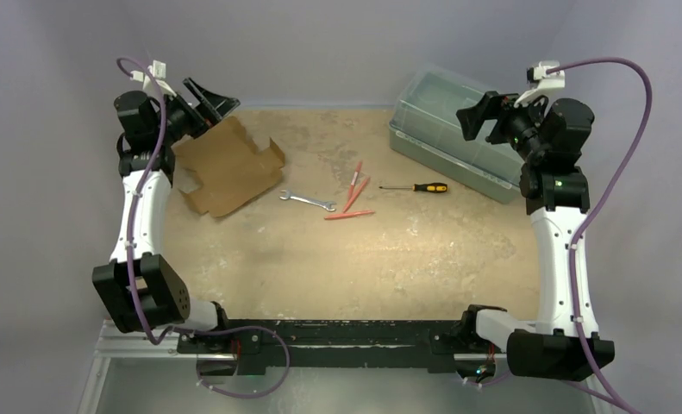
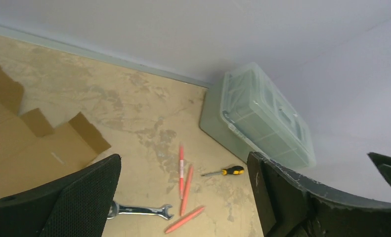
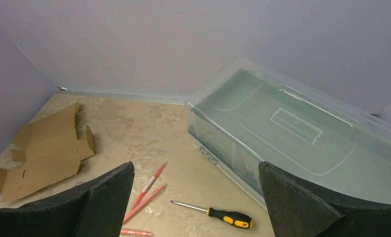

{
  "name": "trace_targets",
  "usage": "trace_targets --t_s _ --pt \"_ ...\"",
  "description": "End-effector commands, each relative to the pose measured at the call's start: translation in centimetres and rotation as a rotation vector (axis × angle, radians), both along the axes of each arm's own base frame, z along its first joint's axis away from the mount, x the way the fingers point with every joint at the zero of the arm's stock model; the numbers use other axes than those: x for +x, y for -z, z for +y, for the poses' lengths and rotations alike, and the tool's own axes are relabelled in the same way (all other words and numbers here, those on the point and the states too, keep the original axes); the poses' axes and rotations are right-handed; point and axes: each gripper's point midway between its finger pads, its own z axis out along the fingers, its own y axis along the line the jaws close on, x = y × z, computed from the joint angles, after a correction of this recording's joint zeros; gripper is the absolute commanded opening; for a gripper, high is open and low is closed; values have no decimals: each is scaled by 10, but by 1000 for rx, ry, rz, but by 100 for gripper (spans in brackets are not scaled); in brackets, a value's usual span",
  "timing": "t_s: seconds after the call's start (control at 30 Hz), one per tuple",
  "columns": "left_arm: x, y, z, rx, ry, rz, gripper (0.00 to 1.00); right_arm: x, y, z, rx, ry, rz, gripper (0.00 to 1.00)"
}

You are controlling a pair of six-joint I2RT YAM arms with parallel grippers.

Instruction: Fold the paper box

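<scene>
The paper box (image 1: 229,168) lies flat and unfolded on the table at the far left, a brown die-cut cardboard sheet with flaps spread out. The same sheet shows at the left of the left wrist view (image 2: 25,148) and of the right wrist view (image 3: 50,148). My left gripper (image 1: 206,99) hangs raised over the sheet's far left corner, open and holding nothing (image 2: 184,157). Far off at the right, my right gripper (image 1: 479,116) is held high beside the plastic bin, also open with nothing between its fingers (image 3: 195,165).
A translucent green-tinted lidded bin (image 1: 458,134) stands at the back right. Near the table's middle lie a yellow-and-black screwdriver (image 1: 419,187), a steel wrench (image 1: 307,201) and three red pens (image 1: 354,194). Walls close in the table at the back and sides.
</scene>
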Motion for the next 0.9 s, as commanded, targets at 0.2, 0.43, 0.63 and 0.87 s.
trace_targets --t_s 0.2,0.43,0.63,0.87 --pt "-78 -71 29 684 -490 -212 99 -17 -3 7 19 -23 -10 99" --pt "-113 10 56 560 -717 -161 99 -38 67 58 -128 -416 -87 99" --pt "-81 97 -3 637 -308 16 99 -51 123 86 -102 -685 0 99" --pt "-82 126 8 629 -370 82 99 -45 127 79 -88 -626 45 99"
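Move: Lying flat on the table, the paper box is about 10 cm ahead of the left hand, 10 cm to its left and some 34 cm below. From the left hand, the wrench is roughly 16 cm to the right and 2 cm back. For the right hand, the box is about 17 cm ahead, 60 cm left and 40 cm below; the red pens are 7 cm ahead and 22 cm left, the screwdriver 9 cm ahead and 3 cm left. Swinging back about 14 cm and slightly up, the left hand then plunges some 20 cm and comes partly forward, turning from rightward to point ahead and down, closing on the box. The right hand sinks about 15 cm and shifts 8 cm left, yawing some 35 degrees counter-clockwise towards the box. Both grippers stay open, touching nothing. ##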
